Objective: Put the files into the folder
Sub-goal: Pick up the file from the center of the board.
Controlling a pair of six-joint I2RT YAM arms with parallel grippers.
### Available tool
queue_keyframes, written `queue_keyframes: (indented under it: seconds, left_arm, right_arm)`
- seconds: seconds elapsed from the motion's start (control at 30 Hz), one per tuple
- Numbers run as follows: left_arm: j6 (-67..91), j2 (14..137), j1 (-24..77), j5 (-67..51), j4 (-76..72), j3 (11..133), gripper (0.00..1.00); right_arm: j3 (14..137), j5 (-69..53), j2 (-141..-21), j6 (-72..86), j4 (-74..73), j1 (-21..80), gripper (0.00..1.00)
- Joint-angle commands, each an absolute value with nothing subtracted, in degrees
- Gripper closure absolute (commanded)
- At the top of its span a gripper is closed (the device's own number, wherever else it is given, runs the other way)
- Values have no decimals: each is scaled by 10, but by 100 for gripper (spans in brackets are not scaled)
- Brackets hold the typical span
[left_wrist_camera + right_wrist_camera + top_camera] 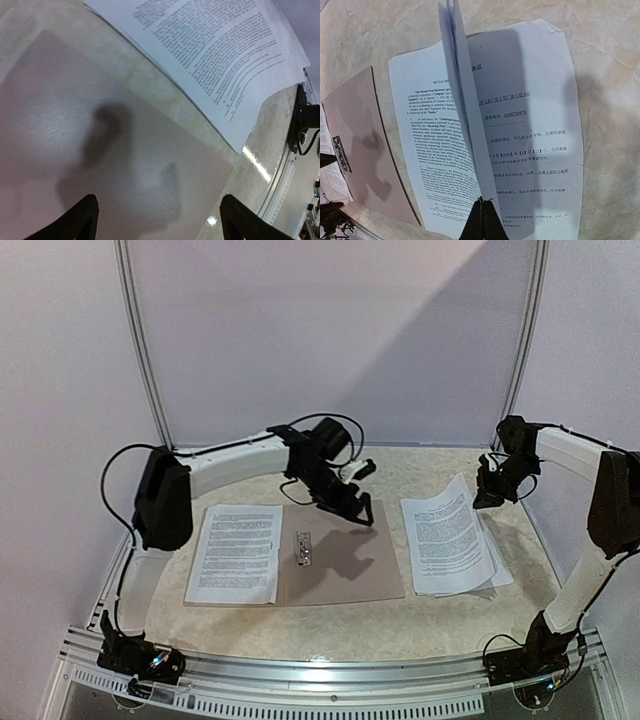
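Note:
The brown folder (345, 562) lies open in the middle of the table, with a metal clip (303, 548) at its spine and one printed sheet (235, 552) on its left half. My left gripper (352, 506) hovers open and empty over the folder's bare right half (100, 150); its fingers (75, 222) show at the bottom of the left wrist view. The remaining files (448, 538) lie in a stack to the right of the folder. My right gripper (483, 201) is shut on the right edge of the top sheets (465, 100) and holds that edge raised above the stack (530, 140).
The folder (365, 160) and its clip (341, 154) show at the left of the right wrist view. A metal rail (330, 675) runs along the near edge. White walls and frame posts (140, 340) close off the back. Black cables (115, 490) hang by the left arm.

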State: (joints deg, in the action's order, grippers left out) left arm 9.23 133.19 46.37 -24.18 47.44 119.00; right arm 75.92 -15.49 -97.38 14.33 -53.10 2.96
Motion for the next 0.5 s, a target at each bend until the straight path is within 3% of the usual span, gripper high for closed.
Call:
queue_keyframes:
  seconds: [0.0,0.23,0.47]
  left_arm:
    - [116,1399,520,-244,439,1287,17]
    - [170,1501,550,-223,382,1380,29]
    - [203,1538,564,-214,374,1354,37]
  right_arm:
    - [738,-171,-963,154,-519,28,100]
    - [722,-163,-974,156,-495,23,100]
    - [694,-158,-977,158,-471,14,100]
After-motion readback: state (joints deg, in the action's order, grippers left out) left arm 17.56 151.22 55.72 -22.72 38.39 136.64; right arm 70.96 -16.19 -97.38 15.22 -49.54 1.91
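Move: The lifted file's middle is about 20 cm to my left hand's right, 2 cm nearer me and 7 cm below, with its left edge only about 11 cm to the right. The open folder's middle is some 17 cm to this hand's left, 3 cm back and 9 cm below; its metal clip is about 15 cm left, 1 cm back. From my right hand, which already pinches the file's raised right side, the file's middle lies 8 cm left, 5 cm back and 7 cm lower. I sweep my left hand some 11 cm to the right and 3 cm back, off the folder to the file's left edge, fast at first, then drop it towards the edge, about 5 cm down in all, narrowing the fingers partway without shutting them. My right hand keeps its pinch on the file and sinks about 2 cm. ##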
